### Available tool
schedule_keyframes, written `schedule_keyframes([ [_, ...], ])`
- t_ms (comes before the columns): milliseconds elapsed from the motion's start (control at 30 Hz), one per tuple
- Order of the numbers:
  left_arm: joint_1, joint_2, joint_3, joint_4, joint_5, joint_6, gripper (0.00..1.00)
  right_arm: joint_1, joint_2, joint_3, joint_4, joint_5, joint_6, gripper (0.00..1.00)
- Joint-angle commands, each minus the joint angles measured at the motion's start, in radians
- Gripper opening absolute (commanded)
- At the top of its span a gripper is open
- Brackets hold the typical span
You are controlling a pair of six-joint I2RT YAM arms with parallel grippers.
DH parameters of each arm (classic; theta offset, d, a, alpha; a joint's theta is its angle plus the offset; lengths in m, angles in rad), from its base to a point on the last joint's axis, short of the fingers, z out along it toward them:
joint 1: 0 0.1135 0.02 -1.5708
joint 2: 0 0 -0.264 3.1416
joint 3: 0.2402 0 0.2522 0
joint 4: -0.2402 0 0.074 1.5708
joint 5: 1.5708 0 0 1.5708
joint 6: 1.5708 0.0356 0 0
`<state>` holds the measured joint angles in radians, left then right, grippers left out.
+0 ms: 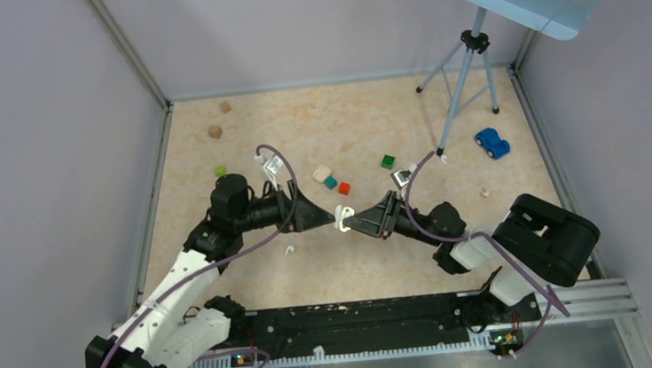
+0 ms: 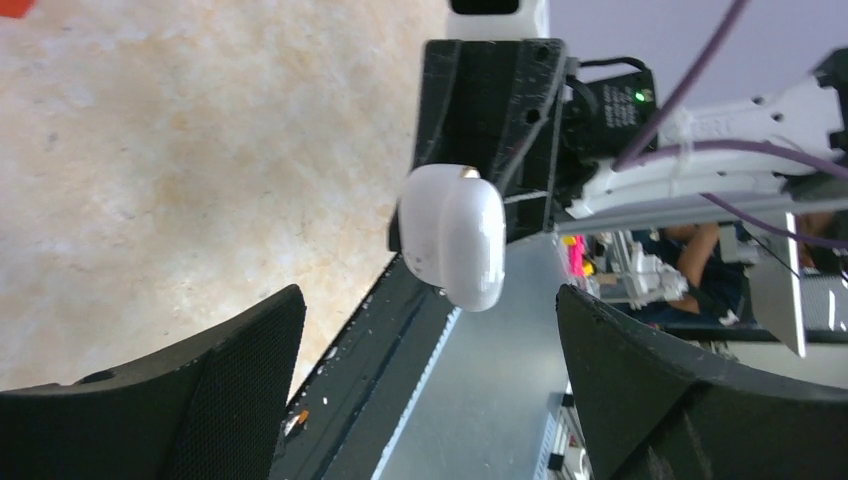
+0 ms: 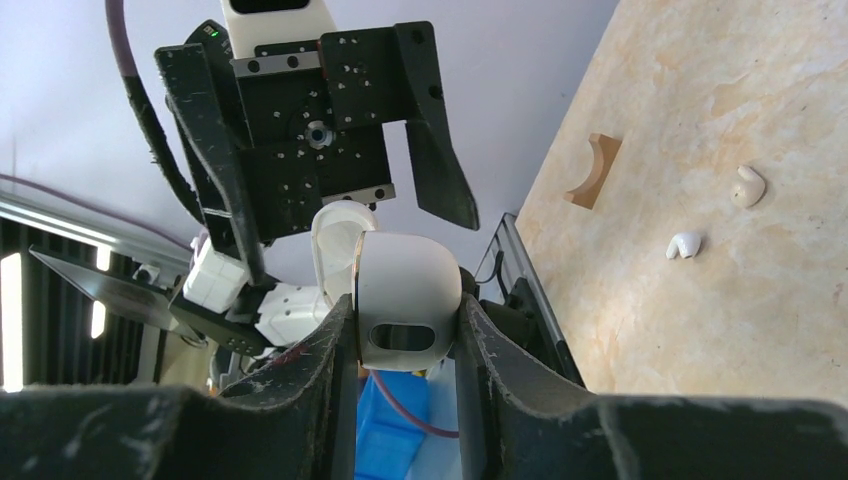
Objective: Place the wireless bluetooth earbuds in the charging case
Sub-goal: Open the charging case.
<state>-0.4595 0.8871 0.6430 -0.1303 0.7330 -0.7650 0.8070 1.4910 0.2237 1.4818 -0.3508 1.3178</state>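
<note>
The charging case [image 3: 405, 305] is a white rounded case with its lid [image 3: 335, 230] swung open. My right gripper [image 3: 405, 312] is shut on it and holds it in the air above the table's middle [image 1: 343, 218]. My left gripper [image 2: 430, 300] is open and empty. It faces the case [image 2: 455, 235] from close range, with its jaws spread either side and not touching it. In the top view the left gripper [image 1: 327, 217] and right gripper [image 1: 360, 222] meet tip to tip. Two earbuds [image 3: 685, 244] [image 3: 748, 185] lie on the table. One also shows in the top view [image 1: 290, 249].
Cream [image 1: 322, 174], teal [image 1: 330, 183], red [image 1: 344, 188], dark green [image 1: 388, 162] and light green [image 1: 220, 170] cubes lie behind the grippers. Tan wooden blocks [image 1: 215, 131] sit at the back left. A tripod [image 1: 465, 83], a blue toy car [image 1: 492, 143] and a beige bead [image 1: 485, 192] are on the right.
</note>
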Motion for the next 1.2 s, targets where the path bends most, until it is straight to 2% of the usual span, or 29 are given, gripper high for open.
schedule_keyframes([
  [0, 0.005, 0.015, -0.039, 0.24, 0.169, -0.067, 0.99, -0.005, -0.023, 0.006, 0.087, -0.021, -0.022, 0.0],
  [100, 0.004, 0.039, -0.064, 0.342, 0.24, -0.111, 0.99, -0.005, -0.022, 0.01, 0.082, -0.028, -0.023, 0.0],
  [233, 0.002, 0.082, -0.048, 0.359, 0.288, -0.117, 0.98, -0.002, -0.008, 0.016, 0.098, -0.038, -0.021, 0.0],
  [367, 0.002, 0.093, -0.072, 0.446, 0.315, -0.176, 0.87, 0.002, 0.024, 0.034, 0.133, -0.065, -0.008, 0.0],
  [467, 0.002, 0.103, -0.064, 0.436, 0.326, -0.173, 0.81, 0.007, 0.054, 0.046, 0.166, -0.082, 0.001, 0.0],
  [633, -0.001, 0.121, -0.059, 0.417, 0.338, -0.163, 0.78, 0.013, 0.1, 0.061, 0.199, -0.098, 0.013, 0.0],
  [733, -0.005, 0.125, -0.054, 0.389, 0.324, -0.145, 0.72, 0.019, 0.134, 0.065, 0.241, -0.099, 0.029, 0.0],
  [867, -0.005, 0.119, -0.035, 0.303, 0.289, -0.087, 0.7, 0.031, 0.149, 0.076, 0.241, -0.096, 0.026, 0.0],
  [1167, -0.028, 0.095, 0.081, -0.056, 0.109, 0.144, 0.68, 0.04, 0.15, 0.088, 0.228, -0.097, 0.014, 0.0],
])
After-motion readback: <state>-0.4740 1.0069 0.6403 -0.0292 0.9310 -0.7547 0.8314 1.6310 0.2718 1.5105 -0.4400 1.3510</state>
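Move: The charging case, its lid already ajar, lies about 6 cm right of the left hand, 2 cm ahead and 1 cm lower. Down on the table, some 20 cm below that hand, one earbud lies about 7 cm left and 1 cm ahead, the other 5 cm left and 5 cm ahead; the red block is roughly 14 cm ahead and 7 cm right. The right hand already holds the case, its middle about 1 cm ahead and 1 cm left. Keeping its pinch on the charging case, the right hand carries it about 2.5 cm down, 2 cm left and 1 cm back towards the left gripper. The left hand first goes back, right and up by about 2 cm each, swinging some 15 degrees clockwise and closing from wide open to roughly two-thirds, then sinks about 2.5 cm, its fingertips coming close around the case; contact isn't clear. ##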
